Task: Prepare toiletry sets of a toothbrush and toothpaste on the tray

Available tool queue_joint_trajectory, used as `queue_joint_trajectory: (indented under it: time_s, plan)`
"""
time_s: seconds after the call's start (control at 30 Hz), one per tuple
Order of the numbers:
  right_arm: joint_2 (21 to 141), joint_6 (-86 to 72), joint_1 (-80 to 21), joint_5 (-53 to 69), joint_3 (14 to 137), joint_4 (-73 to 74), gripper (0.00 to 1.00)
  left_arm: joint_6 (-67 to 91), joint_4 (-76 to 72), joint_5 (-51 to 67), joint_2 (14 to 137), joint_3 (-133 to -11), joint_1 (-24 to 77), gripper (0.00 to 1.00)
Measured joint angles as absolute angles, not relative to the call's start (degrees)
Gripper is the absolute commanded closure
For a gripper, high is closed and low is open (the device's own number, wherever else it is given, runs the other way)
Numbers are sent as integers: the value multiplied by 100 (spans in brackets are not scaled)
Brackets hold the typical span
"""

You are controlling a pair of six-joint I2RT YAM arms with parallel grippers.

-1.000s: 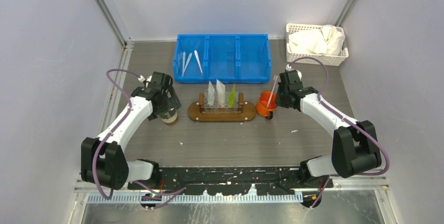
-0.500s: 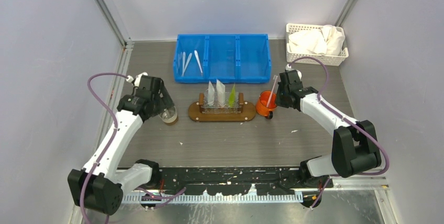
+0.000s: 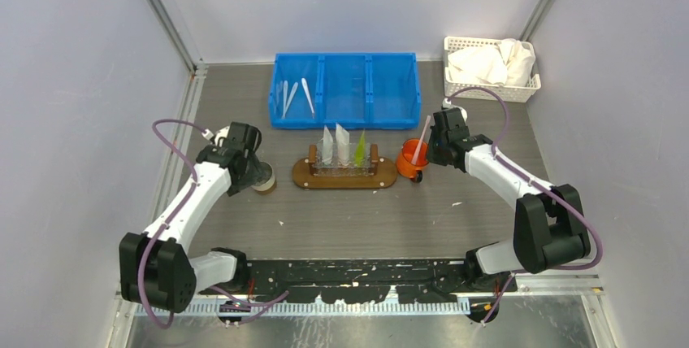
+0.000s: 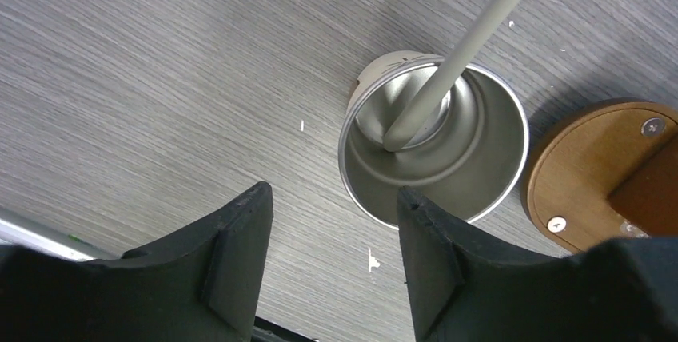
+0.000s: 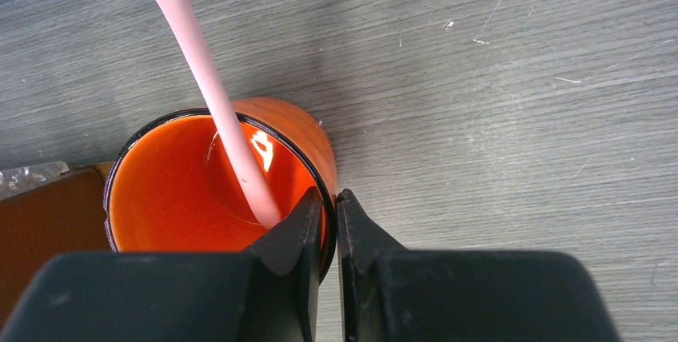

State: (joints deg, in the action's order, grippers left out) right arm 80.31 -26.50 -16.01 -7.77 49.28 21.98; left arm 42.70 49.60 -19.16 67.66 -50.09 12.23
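Observation:
The dark-brown wooden tray [image 3: 304, 174] holds a clear rack with three toothpaste tubes: white [image 3: 327, 145], white with a teal cap [image 3: 342, 144] and yellow-green [image 3: 360, 149]. A metal cup [image 3: 262, 179] with a pale toothbrush [image 4: 468, 42] stands just left of the tray. My left gripper [image 3: 248, 167] is open and empty beside that cup [image 4: 436, 146]. My right gripper [image 3: 426, 153] is shut on the rim of an orange cup [image 3: 412, 161] right of the tray. The orange cup [image 5: 216, 174] holds a pink toothbrush [image 5: 212, 94].
A blue three-compartment bin [image 3: 345, 90] stands behind the tray, with pale toothbrushes [image 3: 290, 97] in its left compartment. A white lattice basket [image 3: 490, 62] with white cloths sits at the back right. The tray's end [image 4: 596, 170] lies close beside the metal cup.
My left arm swung away to the left from the metal cup, then came partly back; the cup stays standing. The right arm and the orange cup have barely moved.

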Motion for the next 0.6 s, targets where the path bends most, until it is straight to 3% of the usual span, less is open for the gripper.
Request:
queue_joint_trajectory:
  time_s: [0.3, 0.43, 0.5, 0.6]
  plan:
    - [8097, -2622, -1594, -746, 4928, 2032, 87, 4272, 4713, -1922, 6897, -4882, 941, 63]
    - [8106, -2620, -1590, -738, 4928, 2010, 88, 4202, 4539, -1918, 7135, -4882, 832, 80]
    - [8106, -2615, -1590, -738, 4928, 2010, 90, 4156, 4462, -1896, 7269, -4882, 794, 98]
    - [8106, -2602, -1590, -735, 4928, 2012, 91, 4101, 4392, -1874, 7428, -4939, 770, 99]
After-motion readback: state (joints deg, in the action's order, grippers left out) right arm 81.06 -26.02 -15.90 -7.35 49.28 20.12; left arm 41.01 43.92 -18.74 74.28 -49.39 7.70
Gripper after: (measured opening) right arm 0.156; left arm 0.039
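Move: Below the open left hand, the steel cup's middle lies about 4 cm ahead, 3 cm to the right and 6 cm down. The toothbrush leaning in it has its middle some 6 cm ahead of the hand, 4 cm to the right and just lower. The wooden rack's middle is roughly 30 cm to the hand's right, 3 cm ahead and 6 cm down. From the right hand the cup lies about 50 cm left and 5 cm back. Sinking about 2.5 cm onto the near-left part of the steel cup's rim, the left hand first eases left, then forward as it drops, nearly 2 cm each way. Its fingers shut from well open, one inside and one outside, and pinch the cup's wall; the wrist barely turns. ##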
